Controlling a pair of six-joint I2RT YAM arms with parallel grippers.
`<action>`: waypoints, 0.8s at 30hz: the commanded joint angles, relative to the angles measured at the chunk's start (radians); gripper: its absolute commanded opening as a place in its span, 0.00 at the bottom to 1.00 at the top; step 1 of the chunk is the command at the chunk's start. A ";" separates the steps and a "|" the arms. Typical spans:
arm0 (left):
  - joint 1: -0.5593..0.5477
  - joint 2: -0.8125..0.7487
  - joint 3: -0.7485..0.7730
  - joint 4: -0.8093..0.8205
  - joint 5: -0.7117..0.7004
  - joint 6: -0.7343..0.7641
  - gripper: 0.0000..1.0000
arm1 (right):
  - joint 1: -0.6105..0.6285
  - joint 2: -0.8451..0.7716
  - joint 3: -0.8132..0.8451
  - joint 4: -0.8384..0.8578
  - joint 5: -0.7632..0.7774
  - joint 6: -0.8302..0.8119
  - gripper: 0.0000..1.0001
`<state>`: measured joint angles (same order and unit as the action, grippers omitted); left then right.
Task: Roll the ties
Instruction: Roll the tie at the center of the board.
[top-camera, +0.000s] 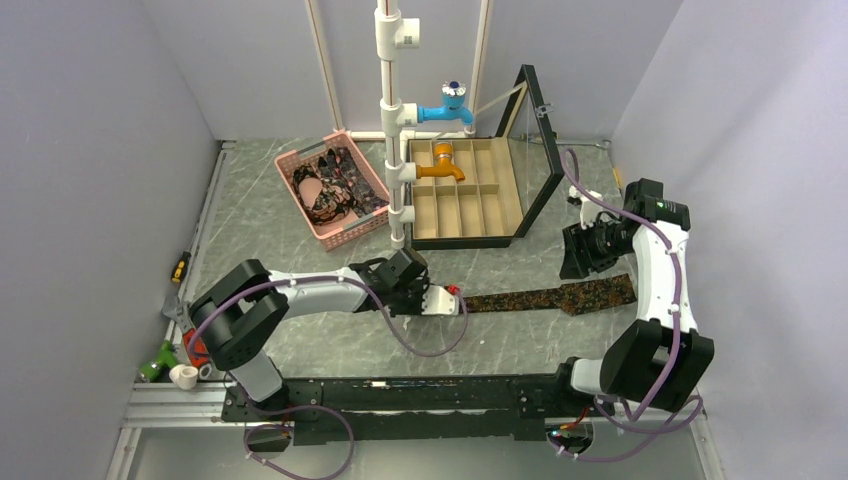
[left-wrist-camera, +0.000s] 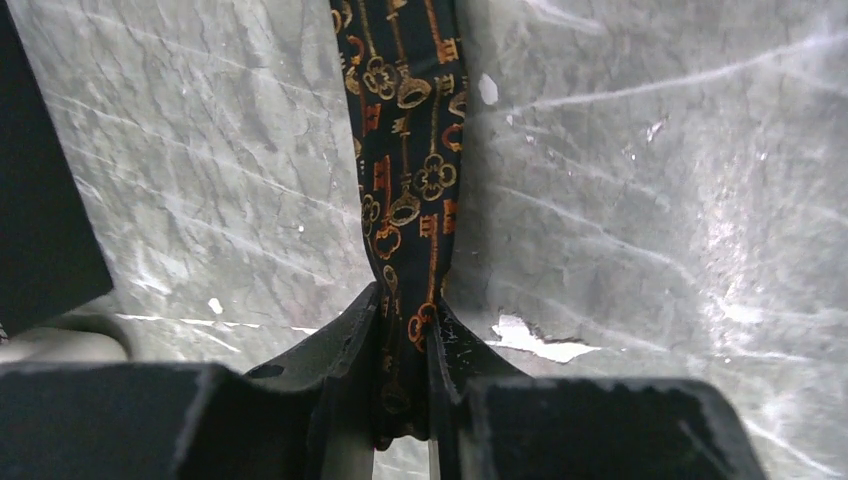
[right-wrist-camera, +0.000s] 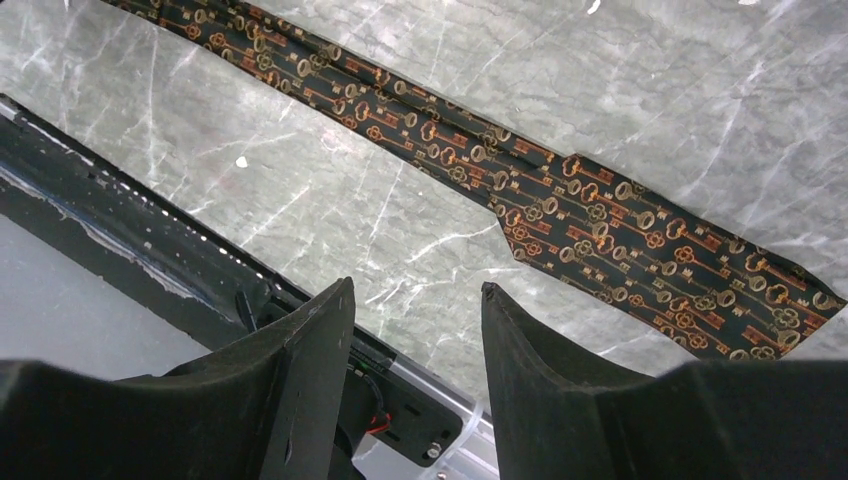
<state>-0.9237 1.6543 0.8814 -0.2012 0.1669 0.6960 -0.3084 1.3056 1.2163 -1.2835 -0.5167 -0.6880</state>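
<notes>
A dark tie (top-camera: 550, 297) with a small orange and gold key pattern lies stretched flat across the marble table, wide end to the right. My left gripper (top-camera: 455, 300) is shut on its narrow left end. In the left wrist view the tie (left-wrist-camera: 405, 160) runs up from between the closed fingers (left-wrist-camera: 350, 340). My right gripper (top-camera: 578, 262) hovers open just behind the wide end, holding nothing. The right wrist view shows the tie (right-wrist-camera: 560, 210) lying beyond the open gripper (right-wrist-camera: 415, 295). More ties (top-camera: 335, 185) lie bunched in the pink basket (top-camera: 338, 232).
A divided wooden box (top-camera: 465, 195) with its glass lid raised stands behind the tie. A white pipe stand (top-camera: 392, 120) with blue and orange taps rises between basket and box. Small tools (top-camera: 178, 365) lie at the left edge. The black base rail (top-camera: 420, 395) runs along the front.
</notes>
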 joint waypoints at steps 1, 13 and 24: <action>-0.010 -0.035 -0.053 0.040 -0.041 0.193 0.25 | 0.007 0.008 0.010 0.005 -0.055 -0.006 0.52; 0.076 -0.389 -0.060 -0.008 0.087 0.001 0.99 | 0.024 -0.081 0.110 0.067 -0.152 0.083 0.74; 0.164 -0.687 -0.080 -0.064 0.216 -0.599 1.00 | 0.032 -0.179 0.038 0.298 -0.400 0.422 1.00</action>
<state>-0.7784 0.9096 0.7952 -0.1867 0.2588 0.3817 -0.2859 1.0660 1.2770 -1.0180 -0.7444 -0.3347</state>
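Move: The left hand still pinches the tie's left end just above the table. From there the tie runs off to the right, and the middle of its wide end is about 40 cm right and 2 cm farther out. The pipe foot stands roughly 14 cm ahead and 3 cm left, and the pink basket some 27 cm ahead and 17 cm left. The wide end lies about 16 cm below the empty right hand, 5 cm to its right and 2 cm ahead. Almost straight up goes the left hand, but only after its fingers spread wide and let go of the tie's left end; it then rises quickly by about 22 cm, drifting slightly left, as the wrist swings the fingers up some 40 degrees to point more to the right. The right hand, touching nothing, lifts too, drifting left and forward, opens fully from half open and tips its fingers up. ##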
